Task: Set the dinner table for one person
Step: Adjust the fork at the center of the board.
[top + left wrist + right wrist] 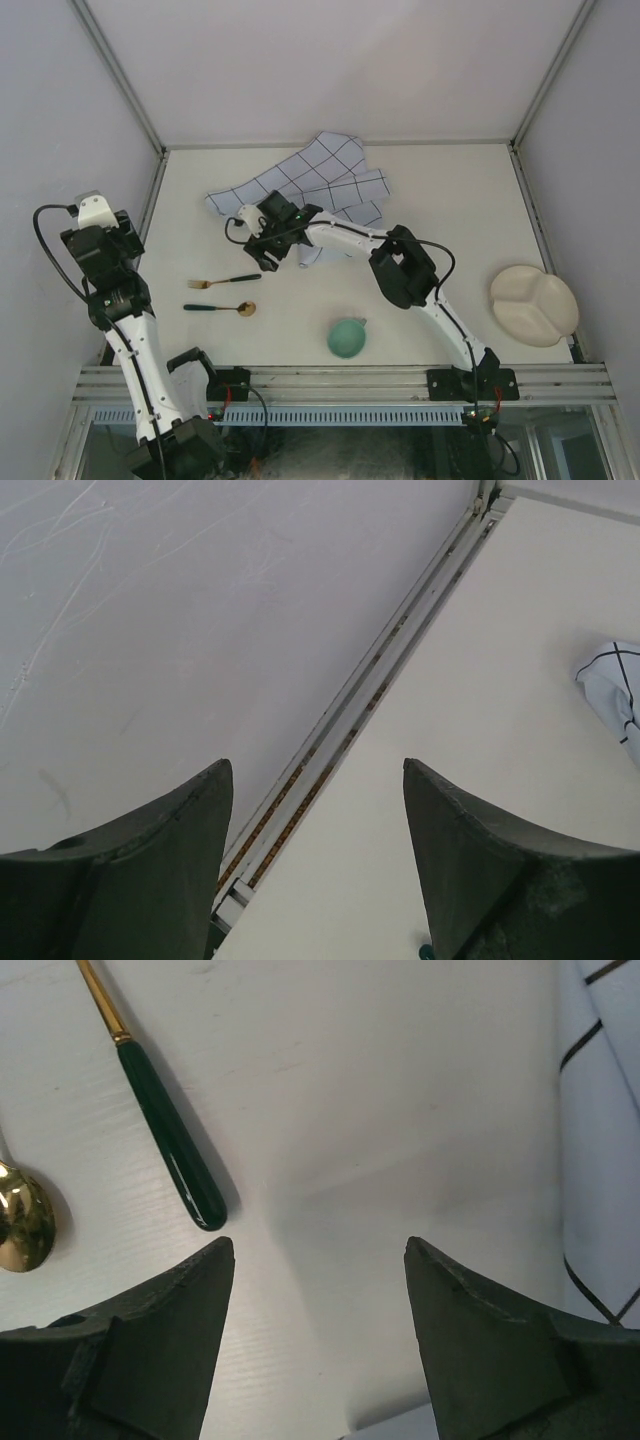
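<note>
The dinner table (440,200) is a plain cream-white surface. A fork (225,281) with a dark green handle and a matching gold spoon (220,308) lie at the left. My right gripper (265,255) hovers just beyond the fork's handle end, at the edge of the checked cloth (310,190). In the right wrist view it (320,1250) is open over bare table, with the fork handle (165,1140) to its upper left and the spoon bowl (22,1218) at the left edge. My left gripper (318,770) is open and empty, raised by the left wall.
A teal cup (347,337) stands near the front middle. A white divided plate (533,304) lies at the right edge. The cloth shows at the right in both wrist views (600,1160) (615,690). Walls close three sides; a metal rail (340,380) runs along the front.
</note>
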You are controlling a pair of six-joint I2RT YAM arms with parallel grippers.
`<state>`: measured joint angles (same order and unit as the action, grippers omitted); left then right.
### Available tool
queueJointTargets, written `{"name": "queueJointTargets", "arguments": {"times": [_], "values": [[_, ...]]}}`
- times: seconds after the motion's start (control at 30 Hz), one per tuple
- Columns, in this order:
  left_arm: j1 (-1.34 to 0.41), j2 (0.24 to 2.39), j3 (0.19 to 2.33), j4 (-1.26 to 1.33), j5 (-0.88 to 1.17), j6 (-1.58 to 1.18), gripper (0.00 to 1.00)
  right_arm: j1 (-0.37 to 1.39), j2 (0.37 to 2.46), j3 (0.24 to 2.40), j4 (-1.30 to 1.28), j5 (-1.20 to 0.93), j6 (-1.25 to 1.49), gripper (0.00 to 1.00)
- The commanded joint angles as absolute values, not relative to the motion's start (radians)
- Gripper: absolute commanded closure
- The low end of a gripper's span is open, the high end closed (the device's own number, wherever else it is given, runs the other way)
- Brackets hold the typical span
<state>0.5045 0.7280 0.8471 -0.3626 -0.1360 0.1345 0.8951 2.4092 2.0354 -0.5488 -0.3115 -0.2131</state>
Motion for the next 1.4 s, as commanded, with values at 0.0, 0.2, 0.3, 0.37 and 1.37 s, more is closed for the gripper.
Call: {"name": "queueJointTargets", "arguments": {"times": [0.0,0.2,0.3,0.37,1.37], "values": [[0.516,0.73,0.874,-0.361,-0.164,0.094,0.28,0.926,2.406,2.091,-0.506,-0.279,-0.197,0.31],[0.518,0.736,0.9,-0.391,-0.151,0.081,0.28,0.936,2.44,2.137,-0.51,-0.286,-0.185,0.31],[0.518,0.738,0.899,-0.391,-0.146,0.077,0.28,0.938,2.456,2.16,-0.515,-0.326,-0.177,0.31],[0.518,0.737,0.9,-0.393,-0.142,0.075,0.28,0.946,2.472,2.181,-0.532,-0.339,-0.173,0.32],[0.518,0.732,0.893,-0.384,-0.128,0.063,0.28,1.026,2.527,2.158,-0.558,-0.375,-0.18,0.87]]}}
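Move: The fork lies across the right hand's left: its middle is about 11 cm left and 6 cm back, some 3 cm below, with the end of its green handle pointing towards the hand. The spoon lies behind the fork, roughly 13 cm left of the hand and 12 cm back. The crumpled cloth centres some 14 cm ahead and 6 cm right. From the left hand, the fork is about 21 cm right, 2 cm ahead and 27 cm below. The right fingertips close on the fork's green handle near its free end and pinch it from both sides. The hand gets there by going left about 5 cm with a slight rise, then back about 5 cm and down to the table, turning a few degrees counter-clockwise; the fingers shut mostly at the end, still creeping left and back. ##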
